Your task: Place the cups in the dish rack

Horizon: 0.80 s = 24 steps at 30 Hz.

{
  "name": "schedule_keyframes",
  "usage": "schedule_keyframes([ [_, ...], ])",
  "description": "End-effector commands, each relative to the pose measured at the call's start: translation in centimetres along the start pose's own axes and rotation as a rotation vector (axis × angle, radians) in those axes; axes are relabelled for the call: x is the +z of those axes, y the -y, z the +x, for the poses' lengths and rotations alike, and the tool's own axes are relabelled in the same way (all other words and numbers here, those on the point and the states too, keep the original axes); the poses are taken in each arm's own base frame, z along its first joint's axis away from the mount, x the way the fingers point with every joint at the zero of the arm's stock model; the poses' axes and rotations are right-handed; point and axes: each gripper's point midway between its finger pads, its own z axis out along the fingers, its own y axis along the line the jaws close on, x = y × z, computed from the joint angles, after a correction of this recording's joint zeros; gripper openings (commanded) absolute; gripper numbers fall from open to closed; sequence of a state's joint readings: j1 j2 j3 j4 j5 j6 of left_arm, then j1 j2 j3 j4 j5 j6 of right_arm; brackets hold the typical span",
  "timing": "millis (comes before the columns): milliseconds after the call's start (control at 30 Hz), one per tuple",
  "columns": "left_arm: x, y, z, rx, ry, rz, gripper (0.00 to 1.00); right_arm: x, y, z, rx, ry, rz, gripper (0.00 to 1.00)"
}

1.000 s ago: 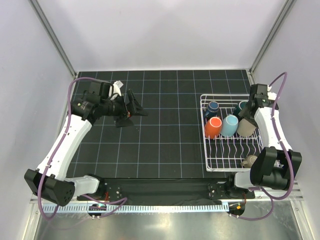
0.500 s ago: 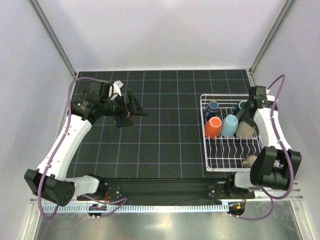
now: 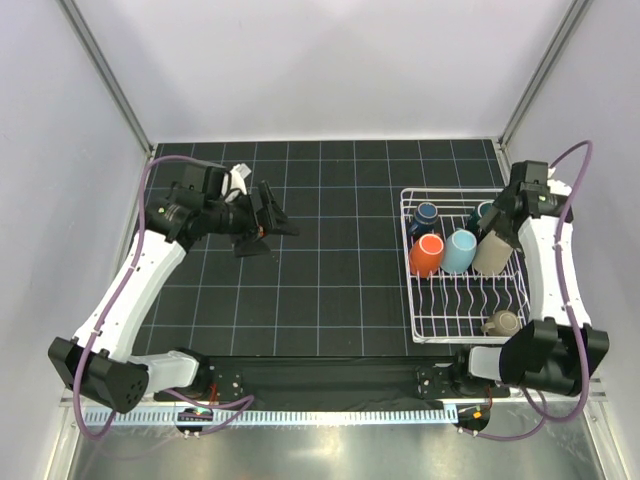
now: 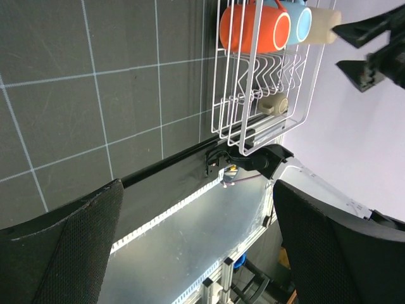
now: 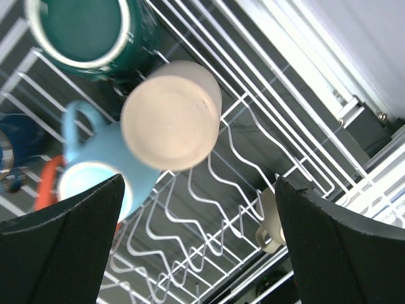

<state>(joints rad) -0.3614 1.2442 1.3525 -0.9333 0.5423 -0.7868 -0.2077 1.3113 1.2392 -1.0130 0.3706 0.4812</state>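
Observation:
The white wire dish rack (image 3: 412, 300) stands at the right of the mat. In it lie the navy cup (image 3: 426, 215), dark teal mug (image 3: 483, 213), orange cup (image 3: 426, 256), light blue mug (image 3: 460, 251), beige tumbler (image 3: 492, 254) and, near the front right, the taupe mug (image 3: 501, 323). My right gripper (image 3: 500, 222) hangs open and empty above the tumbler (image 5: 171, 114), clear of it. The right wrist view also shows the teal mug (image 5: 88, 28), blue mug (image 5: 95, 171) and taupe mug (image 5: 269, 221). My left gripper (image 3: 280, 222) is open and empty over the left of the mat.
The black gridded mat (image 3: 330, 270) covers the table between the arms. The left wrist view shows the rack (image 4: 218, 76) with the orange cup (image 4: 253, 28) and the metal front rail (image 4: 171, 234). White walls enclose the cell.
My right gripper has pulled back up and to the right, away from the beige tumbler, which stays in the rack. The left arm has hardly moved.

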Motion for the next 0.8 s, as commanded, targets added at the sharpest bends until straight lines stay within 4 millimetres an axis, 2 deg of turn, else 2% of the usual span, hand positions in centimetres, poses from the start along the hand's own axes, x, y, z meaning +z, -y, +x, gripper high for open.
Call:
schedule_keyframes([
  [0,-0.8,1.1,0.8,0.015,0.000,0.040,0.96,-4.5,0.3,-1.7,0.036,0.071,-0.060,1.00],
  [133,-0.7,1.1,1.1,0.010,-0.011,0.040,0.96,-8.5,-2.3,-1.7,-0.036,0.099,-0.223,1.00],
  [167,-0.6,1.2,1.4,0.009,-0.019,0.040,0.96,-9.8,-4.3,-0.9,-0.095,0.094,-0.309,0.99],
  [233,-0.6,1.2,1.6,0.008,-0.022,0.046,0.96,-12.3,-7.1,-0.2,-0.168,0.107,-0.431,1.00],
  [267,-0.5,1.1,1.9,0.004,-0.032,0.048,0.96,-13.9,-9.3,1.6,-0.251,0.090,-0.506,1.00],
  [333,-0.4,1.1,2.2,0.001,-0.036,0.053,0.96,-15.9,-11.1,2.9,-0.299,0.073,-0.576,1.00],
  [367,-0.3,0.9,2.4,-0.006,-0.042,0.048,0.96,-17.3,-12.6,4.9,-0.370,0.048,-0.640,1.00],
  [433,-0.3,0.8,2.8,-0.005,-0.044,0.048,0.96,-19.2,-14.1,6.6,-0.410,0.035,-0.716,1.00],
  [500,-0.3,0.3,3.2,-0.016,-0.055,0.029,0.96,-21.0,-14.8,8.7,-0.463,0.031,-0.778,1.00],
  [600,-0.3,-0.7,4.2,-0.016,-0.072,-0.013,0.97,-22.2,-14.5,10.5,-0.468,0.038,-0.823,1.00],
  [633,-0.3,-0.7,4.5,-0.024,-0.068,-0.013,0.97,-21.7,-14.1,11.4,-0.470,0.029,-0.814,1.00],
  [667,-0.7,-0.3,4.5,-0.010,-0.039,0.012,0.97,-21.9,-14.2,11.6,-0.460,0.040,-0.836,0.99],
  [700,-0.1,-0.9,5.1,-0.025,-0.046,0.011,0.97,-22.4,-13.5,11.5,-0.437,0.061,-0.864,1.00],
  [733,0.0,-0.6,5.5,-0.051,-0.049,0.030,0.97,-21.0,-13.1,12.5,-0.430,0.043,-0.841,1.00],
  [767,-0.3,-0.5,5.9,-0.052,-0.037,0.053,0.97,-20.7,-12.9,12.8,-0.373,0.028,-0.840,1.00],
])
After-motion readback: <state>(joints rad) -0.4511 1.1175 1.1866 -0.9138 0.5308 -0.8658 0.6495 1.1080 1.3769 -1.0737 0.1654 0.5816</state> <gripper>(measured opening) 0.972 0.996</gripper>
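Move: The beige cup, already let go in the rack, lies almost directly under the open right hand, about 7 cm down. From that cup, the green cup stands some 9 cm farther out, the light-blue cup about 8 cm to the left, the orange cup about 17 cm to the left, and the small cup roughly 18 cm back. From the left hand, the beige cup lies about 50 cm to the right, 2 cm ahead and 18 cm below. Open right hand rises from the beige cup, then sweeps about 26 cm left, twisting counter-clockwise; left hand retreats. ##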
